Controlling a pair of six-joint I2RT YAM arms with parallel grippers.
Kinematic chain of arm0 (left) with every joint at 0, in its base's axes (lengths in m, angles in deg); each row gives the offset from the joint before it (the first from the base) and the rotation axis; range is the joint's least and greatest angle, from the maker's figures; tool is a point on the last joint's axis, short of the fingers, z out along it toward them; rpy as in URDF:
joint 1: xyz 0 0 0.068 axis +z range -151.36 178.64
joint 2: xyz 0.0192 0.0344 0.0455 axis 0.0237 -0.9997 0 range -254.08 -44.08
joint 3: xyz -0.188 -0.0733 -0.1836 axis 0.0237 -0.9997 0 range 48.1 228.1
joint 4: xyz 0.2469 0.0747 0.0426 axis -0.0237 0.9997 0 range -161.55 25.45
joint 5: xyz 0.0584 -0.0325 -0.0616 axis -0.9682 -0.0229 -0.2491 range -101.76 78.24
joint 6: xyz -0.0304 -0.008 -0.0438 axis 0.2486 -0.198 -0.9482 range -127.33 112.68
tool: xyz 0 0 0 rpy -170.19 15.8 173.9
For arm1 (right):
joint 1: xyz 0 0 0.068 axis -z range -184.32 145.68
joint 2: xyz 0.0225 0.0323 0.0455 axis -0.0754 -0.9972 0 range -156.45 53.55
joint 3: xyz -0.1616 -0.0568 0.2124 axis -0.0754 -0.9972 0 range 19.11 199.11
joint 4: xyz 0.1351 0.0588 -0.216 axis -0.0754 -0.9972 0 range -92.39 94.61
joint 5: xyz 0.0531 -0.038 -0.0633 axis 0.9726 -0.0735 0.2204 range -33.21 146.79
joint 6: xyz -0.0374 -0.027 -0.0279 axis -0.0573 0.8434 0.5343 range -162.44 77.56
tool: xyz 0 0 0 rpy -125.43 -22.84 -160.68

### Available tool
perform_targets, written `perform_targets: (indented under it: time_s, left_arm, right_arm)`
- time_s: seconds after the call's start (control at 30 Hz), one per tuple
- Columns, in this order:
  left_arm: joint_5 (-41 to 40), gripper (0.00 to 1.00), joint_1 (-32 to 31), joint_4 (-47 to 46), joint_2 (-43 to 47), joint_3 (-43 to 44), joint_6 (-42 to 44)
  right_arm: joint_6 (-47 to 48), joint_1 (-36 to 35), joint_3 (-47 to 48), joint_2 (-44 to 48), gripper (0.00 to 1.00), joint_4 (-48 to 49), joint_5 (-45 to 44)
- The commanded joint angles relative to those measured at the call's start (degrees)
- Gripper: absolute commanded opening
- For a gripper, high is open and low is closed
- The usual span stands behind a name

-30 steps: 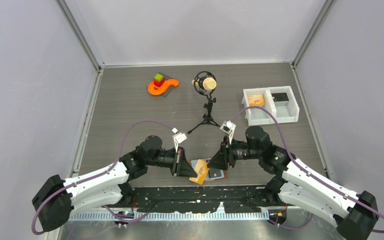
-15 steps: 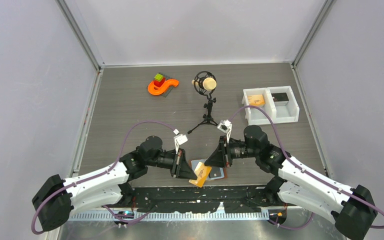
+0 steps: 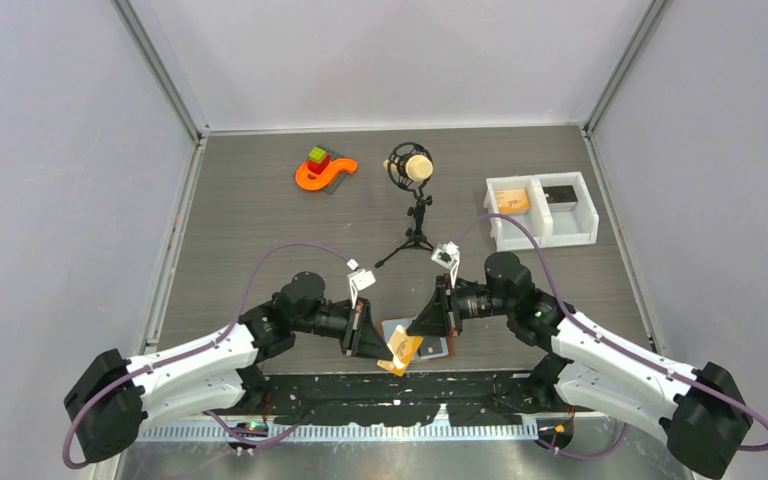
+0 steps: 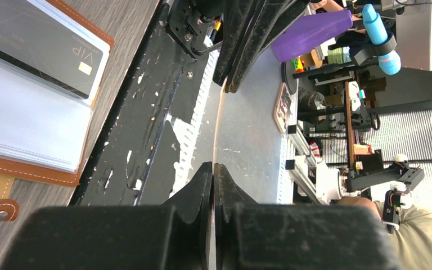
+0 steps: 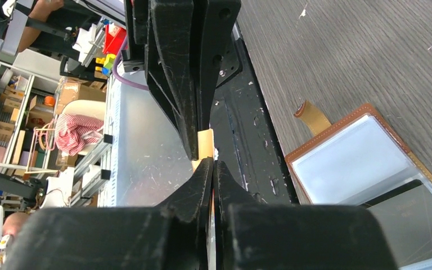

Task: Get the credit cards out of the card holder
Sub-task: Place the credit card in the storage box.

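Note:
The card holder (image 3: 428, 343) lies open on the table near the front edge, brown outside with pale sleeves inside (image 4: 28, 121) (image 5: 346, 160). A black card (image 4: 39, 50) sits in one of its sleeves, and its brown tab (image 5: 312, 118) sticks out at one edge. A tan credit card (image 3: 401, 350) is up off the holder, held between both grippers. My left gripper (image 3: 384, 349) (image 4: 214, 167) is shut on one end of it, where it shows edge-on (image 4: 218, 124). My right gripper (image 3: 416, 330) (image 5: 212, 163) is shut on the other end (image 5: 205, 142).
A white two-compartment bin (image 3: 542, 238) stands at the back right with items inside. A microphone on a small tripod (image 3: 412, 190) is at the middle back, and an orange curved toy with blocks (image 3: 322, 171) at the back left. The black mounting plate (image 3: 390, 387) runs along the near edge.
My right gripper has slid left onto the tan card and closed on it. The left gripper stayed shut on the card and barely moved.

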Motion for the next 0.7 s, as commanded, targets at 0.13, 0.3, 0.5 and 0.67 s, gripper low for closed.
perform_targets:
  time_s: [0.13,0.3,0.5,0.67]
  left_arm:
    - [-4.7,0.59,0.1,4.5,2.9,1.8,3.7]
    - [-11.7,0.82,0.2,15.1,7.3,3.6,7.5]
    - [-23.6,1.00,0.3,34.4,13.8,9.2,14.8]
    - [-33.4,1.00,0.4,43.1,18.7,12.4,19.7]
  right_arm:
    - [1.0,1.8,2.3,3.2,0.05,-3.0,-3.5]
    - [7.4,6.3,6.9,5.3,0.05,-15.9,-7.8]
    - [16.2,15.7,16.4,7.5,0.05,-33.1,-17.6]
    - [21.6,23.3,24.2,5.3,0.05,-43.9,-30.2]
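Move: The storage box's left compartment lies about 29 cm ahead of the right hand, some 24 cm to its right and 14 cm below. The card holder lies almost straight under that hand, 15 cm down; the black stand is about 21 cm ahead and 1 cm right, its middle 7 cm lower. From the left hand the compartment is roughly 33 cm ahead, 29 cm right and 13 cm down. Both hands pinch the yellow credit card. Left fingers let go, retreating; right carries the yellow credit card some 14 cm forward-right towards the storage box. ##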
